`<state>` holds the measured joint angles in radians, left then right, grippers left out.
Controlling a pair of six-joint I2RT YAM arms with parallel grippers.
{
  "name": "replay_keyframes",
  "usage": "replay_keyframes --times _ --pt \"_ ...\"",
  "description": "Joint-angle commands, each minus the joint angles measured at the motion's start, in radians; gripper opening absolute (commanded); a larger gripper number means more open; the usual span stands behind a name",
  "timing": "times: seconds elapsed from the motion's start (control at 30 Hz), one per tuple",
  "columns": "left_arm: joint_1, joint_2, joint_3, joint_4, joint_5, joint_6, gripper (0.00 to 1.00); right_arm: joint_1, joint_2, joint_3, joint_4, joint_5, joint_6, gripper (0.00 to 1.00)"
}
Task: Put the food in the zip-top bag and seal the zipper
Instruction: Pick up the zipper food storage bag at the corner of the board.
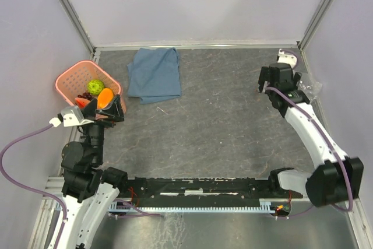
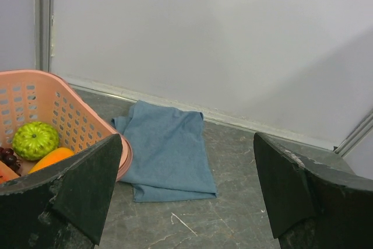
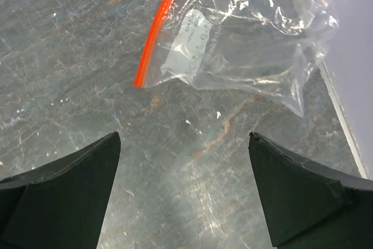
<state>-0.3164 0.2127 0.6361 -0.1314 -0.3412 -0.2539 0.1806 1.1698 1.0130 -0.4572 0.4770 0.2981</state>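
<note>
The food lies in a pink basket (image 1: 65,78) at the far left: a yellow-green bumpy ball (image 1: 95,86), an orange piece (image 1: 105,97) and dark grapes (image 1: 86,95). The left wrist view shows the ball (image 2: 35,140), the orange piece (image 2: 52,157) and the grapes (image 2: 7,157). My left gripper (image 1: 112,111) is open and empty, just near of the basket. The clear zip-top bag (image 3: 245,33) lies flat and empty, with its orange-red zipper (image 3: 157,33) along the left edge. My right gripper (image 3: 183,138) is open and empty above the table, just short of the bag.
A folded blue cloth (image 1: 155,74) lies at the back centre, right of the basket; it also shows in the left wrist view (image 2: 166,150). The bag (image 1: 312,87) sits against the right wall, mostly behind the right arm. Walls enclose the table on three sides.
</note>
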Motion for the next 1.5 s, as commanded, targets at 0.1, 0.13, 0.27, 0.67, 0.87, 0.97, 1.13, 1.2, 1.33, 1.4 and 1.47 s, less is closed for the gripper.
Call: replay_keyframes --times 0.1,0.13,0.27,0.67,0.87,0.97,1.13,1.2,1.33,1.4,1.47 --pt "-0.004 -0.013 -0.003 0.043 -0.004 0.004 1.0 -0.025 0.276 0.174 0.153 0.042 0.001 0.99" --pt "-0.004 -0.013 -0.003 0.043 -0.004 0.004 1.0 -0.029 0.319 0.2 0.149 0.041 0.005 0.99" --pt "-0.004 -0.014 -0.003 0.041 -0.001 0.004 1.0 -0.049 0.493 0.306 0.128 0.017 0.019 0.99" --pt "-0.004 -0.012 -0.001 0.037 -0.002 0.009 1.0 -0.112 0.831 0.543 0.016 -0.088 0.05 0.93" --pt "-0.003 -0.011 -0.001 0.037 -0.002 0.008 1.0 -0.139 0.912 0.581 -0.036 -0.143 0.06 0.8" --pt "-0.003 -0.011 -0.002 0.037 0.001 0.008 1.0 -0.144 0.926 0.581 -0.044 -0.152 0.061 0.75" --pt "-0.002 -0.01 -0.003 0.039 0.006 0.008 1.0 -0.148 0.944 0.578 -0.052 -0.154 0.056 0.66" --pt "-0.003 -0.007 -0.002 0.039 0.007 0.007 1.0 -0.151 0.95 0.575 -0.055 -0.15 0.056 0.63" --pt "-0.003 -0.004 -0.004 0.04 0.01 0.006 1.0 -0.153 0.96 0.574 -0.067 -0.152 0.048 0.55" --pt "-0.002 -0.004 -0.004 0.041 0.012 0.007 1.0 -0.154 0.958 0.567 -0.068 -0.157 0.041 0.5" --pt "-0.002 -0.004 -0.004 0.042 0.013 0.007 1.0 -0.153 0.949 0.555 -0.066 -0.164 0.034 0.43"
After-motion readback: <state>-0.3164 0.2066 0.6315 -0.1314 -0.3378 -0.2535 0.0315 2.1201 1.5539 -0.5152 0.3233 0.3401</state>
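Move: The bag's near zipper corner is about 12 cm ahead of the right hand, only 1 cm to its right and some 20 cm below. The bag's middle lies roughly 13 cm farther right and 4 cm farther out than that corner, and the right wall's foot about 25 cm to the hand's right and 13 cm ahead. From the left hand, that corner is around 26 cm ahead, 60 cm right and 34 cm below. Forward and down in one sweep, the right hand travels about 13 cm out, then drops steeply to the bag's near zipper corner, ending some 19 cm lower and drawing back a centimetre over the last stretch. The wrist tips roughly 25 degrees further down while the fingers narrow from wide open to half open, one on each side of the red zipper strip. ##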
